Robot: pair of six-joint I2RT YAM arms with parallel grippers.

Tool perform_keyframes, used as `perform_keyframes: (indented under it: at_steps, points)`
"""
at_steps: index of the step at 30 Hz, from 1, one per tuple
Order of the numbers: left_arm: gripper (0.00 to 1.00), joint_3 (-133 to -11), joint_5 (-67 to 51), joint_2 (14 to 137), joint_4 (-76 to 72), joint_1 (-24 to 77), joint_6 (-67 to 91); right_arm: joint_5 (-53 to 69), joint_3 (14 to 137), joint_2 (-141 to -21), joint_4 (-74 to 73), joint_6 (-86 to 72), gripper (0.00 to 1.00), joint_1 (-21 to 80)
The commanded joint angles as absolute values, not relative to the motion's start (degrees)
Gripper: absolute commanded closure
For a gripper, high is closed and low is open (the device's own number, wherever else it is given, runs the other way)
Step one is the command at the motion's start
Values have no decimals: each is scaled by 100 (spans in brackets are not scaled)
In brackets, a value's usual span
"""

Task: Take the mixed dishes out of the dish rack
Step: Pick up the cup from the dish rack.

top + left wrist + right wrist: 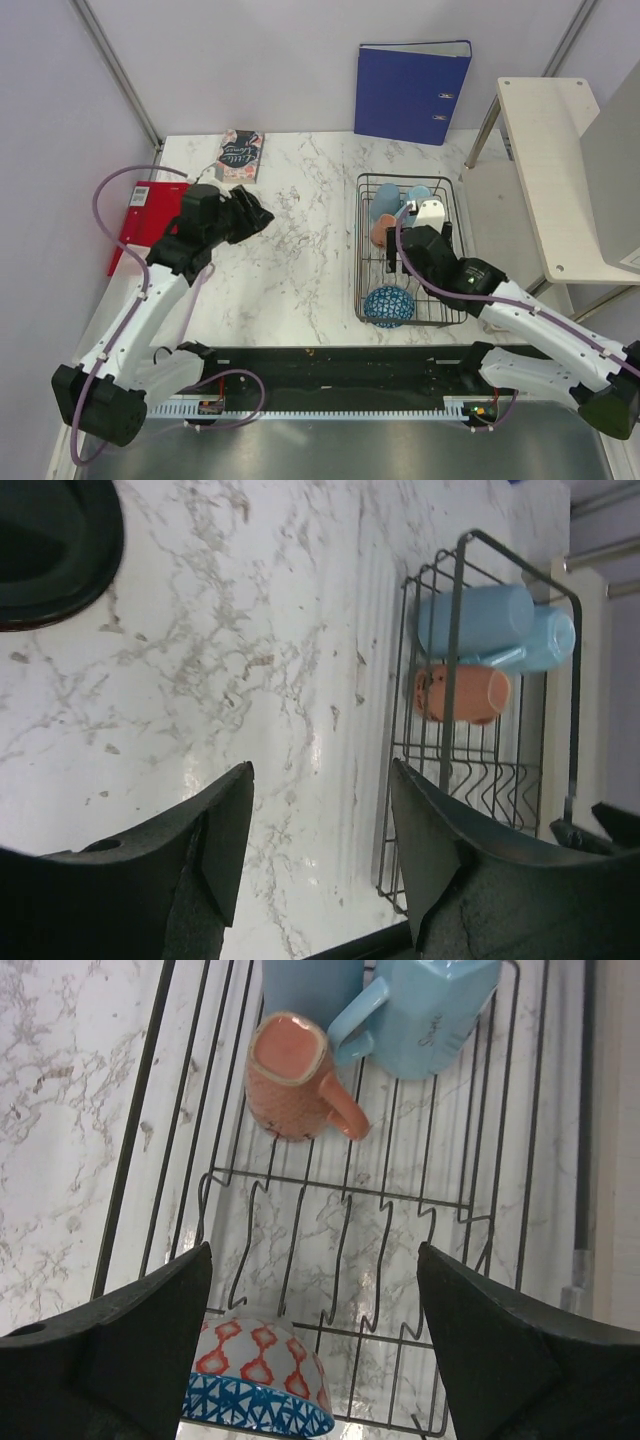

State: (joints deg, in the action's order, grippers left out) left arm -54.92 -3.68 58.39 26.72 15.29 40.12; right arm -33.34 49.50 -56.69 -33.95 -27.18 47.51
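Observation:
The black wire dish rack (452,250) stands at the table's right. It holds two blue mugs (386,198) (432,1008), a salmon-orange cup (381,233) (292,1075) lying on its side, and a blue net-patterned bowl (388,306) (258,1385) at the near end. My right gripper (398,255) (315,1305) is open and empty above the rack's middle, between bowl and cup. My left gripper (262,215) (320,815) is open and empty over the bare table, left of the rack (458,630). A black shallow dish (50,550) lies on the table. The yellow-and-red plate is out of view.
A blue binder (412,90) leans on the back wall. A book (241,155) lies at the back left and a red folder (140,215) at the left edge. A white side table (560,170) stands right of the rack.

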Motion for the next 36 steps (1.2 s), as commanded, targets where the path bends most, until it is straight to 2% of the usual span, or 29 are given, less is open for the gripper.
perform_keyframes:
  at_steps: [1,4,8,14,17,25,36]
  points:
    - [37,-5449,-562,5976,2118,2056,3560,-4060,5422,-5624,-3384,-2760,9,4755]
    - [38,-5327,-563,5994,2048,2346,3498,-4463,5493,-5870,-3086,-2418,9,4755]
    - [38,-5089,-536,5836,1934,2627,3533,-4465,6149,-6895,-3216,-2022,10,4641]
    - [38,-4817,-677,5643,1899,2751,3560,-3448,6732,-7900,-2927,-1890,13,4062]
    - [38,-4729,-703,5590,1907,2760,3533,-3349,6968,-8312,-2874,-1810,15,3877]
    - [38,-4614,-861,5677,1846,2760,3586,-2840,6952,-8806,-2558,-1960,12,3691]
    - [38,-4544,-844,5713,1846,2760,3621,-2795,6891,-9448,-2250,-2074,9,3604]
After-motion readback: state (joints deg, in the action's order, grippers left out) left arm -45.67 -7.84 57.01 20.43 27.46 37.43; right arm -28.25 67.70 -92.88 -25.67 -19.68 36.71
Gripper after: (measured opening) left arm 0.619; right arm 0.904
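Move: Ahead in the rack, the orange cup lies about 14 cm forward of the right hand, 4 cm to its left and some 10 cm below. The blue cup is roughly 8 cm beyond the orange one, the light blue mug 7 cm beyond and 9 cm to the right of it, and the patterned bowl about 7 cm back and 3 cm left of the hand. From the left hand, the orange cup is some 35 cm right, 3 cm ahead and 14 cm down. Reaching forward about 12 cm over the rack with open fingers, the right hand first lifts slightly, then sinks towards the orange cup, ending some 6 cm lower and 3 cm farther left, its wrist rolled about 10 degrees left side down and its fingers tipped a little more downward. The empty left hand drifts right, back and down towards the rack, turning some 15 degrees clockwise. ##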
